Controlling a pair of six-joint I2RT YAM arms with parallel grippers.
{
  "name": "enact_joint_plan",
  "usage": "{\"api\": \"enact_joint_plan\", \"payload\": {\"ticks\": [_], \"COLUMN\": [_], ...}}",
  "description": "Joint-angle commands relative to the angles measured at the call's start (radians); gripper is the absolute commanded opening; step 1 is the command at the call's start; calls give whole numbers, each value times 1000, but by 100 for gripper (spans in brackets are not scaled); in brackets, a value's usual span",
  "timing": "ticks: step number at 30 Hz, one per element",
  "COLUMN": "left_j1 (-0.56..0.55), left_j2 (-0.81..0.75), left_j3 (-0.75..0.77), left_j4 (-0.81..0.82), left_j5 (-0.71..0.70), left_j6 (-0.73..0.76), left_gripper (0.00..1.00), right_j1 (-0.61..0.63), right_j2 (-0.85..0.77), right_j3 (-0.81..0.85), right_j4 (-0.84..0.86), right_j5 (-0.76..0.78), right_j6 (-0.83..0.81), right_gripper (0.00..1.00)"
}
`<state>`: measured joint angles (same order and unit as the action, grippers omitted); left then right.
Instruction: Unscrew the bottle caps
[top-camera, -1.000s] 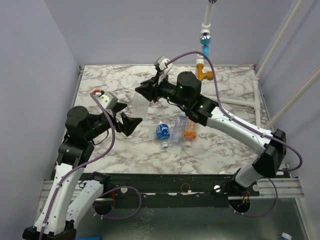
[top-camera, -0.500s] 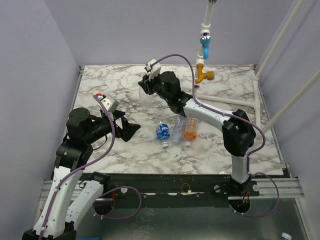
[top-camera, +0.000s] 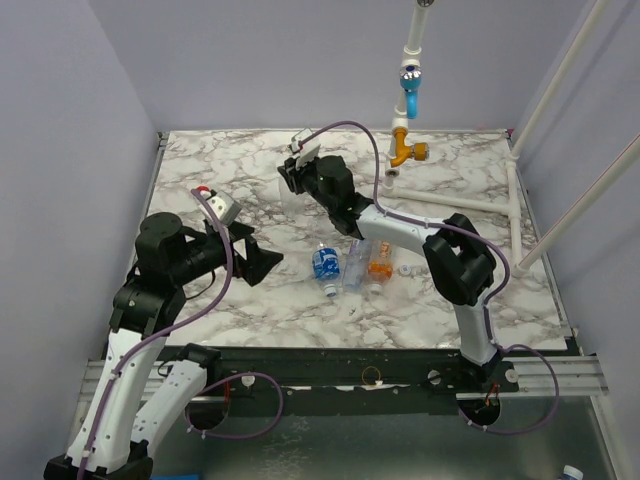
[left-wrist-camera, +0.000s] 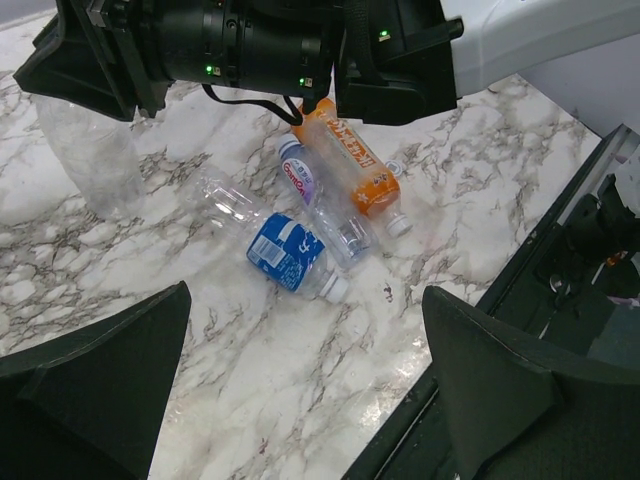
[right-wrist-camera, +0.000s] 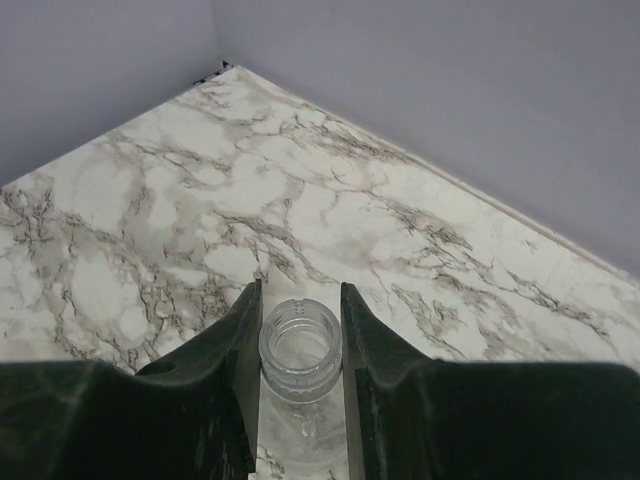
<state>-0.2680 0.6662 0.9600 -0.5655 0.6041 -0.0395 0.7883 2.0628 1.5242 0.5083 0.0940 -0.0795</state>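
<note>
My right gripper is shut on the threaded neck of the clear unlabelled bottle, whose mouth shows open with no cap on it. In the top view that gripper holds the bottle near the table's back middle. Three bottles lie together: blue-labelled, slim light-blue-labelled and orange. White caps show on the blue-labelled bottle and the orange one. A loose white cap lies right of the orange bottle. My left gripper hangs open and empty, left of the group.
A white pipe with blue and orange fittings stands at the table's back edge. White pipes run along the right side. The black front rail borders the marble table.
The right arm has folded in, its elbow swinging left and back, while its gripper has lowered the clear bottle to the table. The left arm has barely shifted.
</note>
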Motion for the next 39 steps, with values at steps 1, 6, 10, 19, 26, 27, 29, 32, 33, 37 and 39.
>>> {"api": "enact_joint_plan", "payload": {"ticks": [1,6,10,19,26,27,29,32,33,37,39], "left_j1": [0,0,0,-2,-1,0,-1,-1,0,0,0], "left_j2": [30,46,43,45,45,43,42,41,43,59,74], "left_j3": [44,52,48,48,45,43,43,46,48,60,67], "left_j4": [-5,6,15,29,36,37,39,40,40,39,40], "left_j5": [49,61,73,96,102,102,100,96,94,91,87], "left_j6": [16,21,30,30,27,27,27,29,29,26,26], "left_gripper": [99,99,99,99,99,99,99,99,99,99,99], "right_j1": [3,3,3,4,3,3,3,3,4,3,5], "right_j2": [29,32,13,-34,-42,-42,-44,-78,-98,-208,-277], "right_j3": [3,10,0,62,111,116,129,140,139,84,9], "right_j4": [12,-25,-29,-87,-135,-138,-150,-185,-205,-340,-415], "right_j5": [14,7,16,7,1,2,9,14,15,36,35], "right_j6": [16,24,29,26,23,18,7,-3,2,102,184], "right_gripper": [10,35,75,100,100,100,100,100,100,100,100]}}
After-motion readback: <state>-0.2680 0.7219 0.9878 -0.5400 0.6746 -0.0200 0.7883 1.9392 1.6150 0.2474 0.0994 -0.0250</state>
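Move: The right gripper still grips the neck of the uncapped bottle, which stands upright on the table, its middle straight below the hand point by some 11 cm. From this hand the blue-label bottle lies about 14 cm back and 9 cm right, the clear slim bottle 14 cm back and 20 cm right, both some 18 cm lower. The standing bottle's middle is about 25 cm ahead of the idle left hand, 4 cm right and 20 cm below. Hold the right gripper in place at the standing bottle's neck, then open the fingers wide and let go, with the fingers still pointing level, out and to the left. Allow the hand to settle barely a centimetre, then lift it about 6 cm up off the neck, easing slightly back and to the right only at the very end. ##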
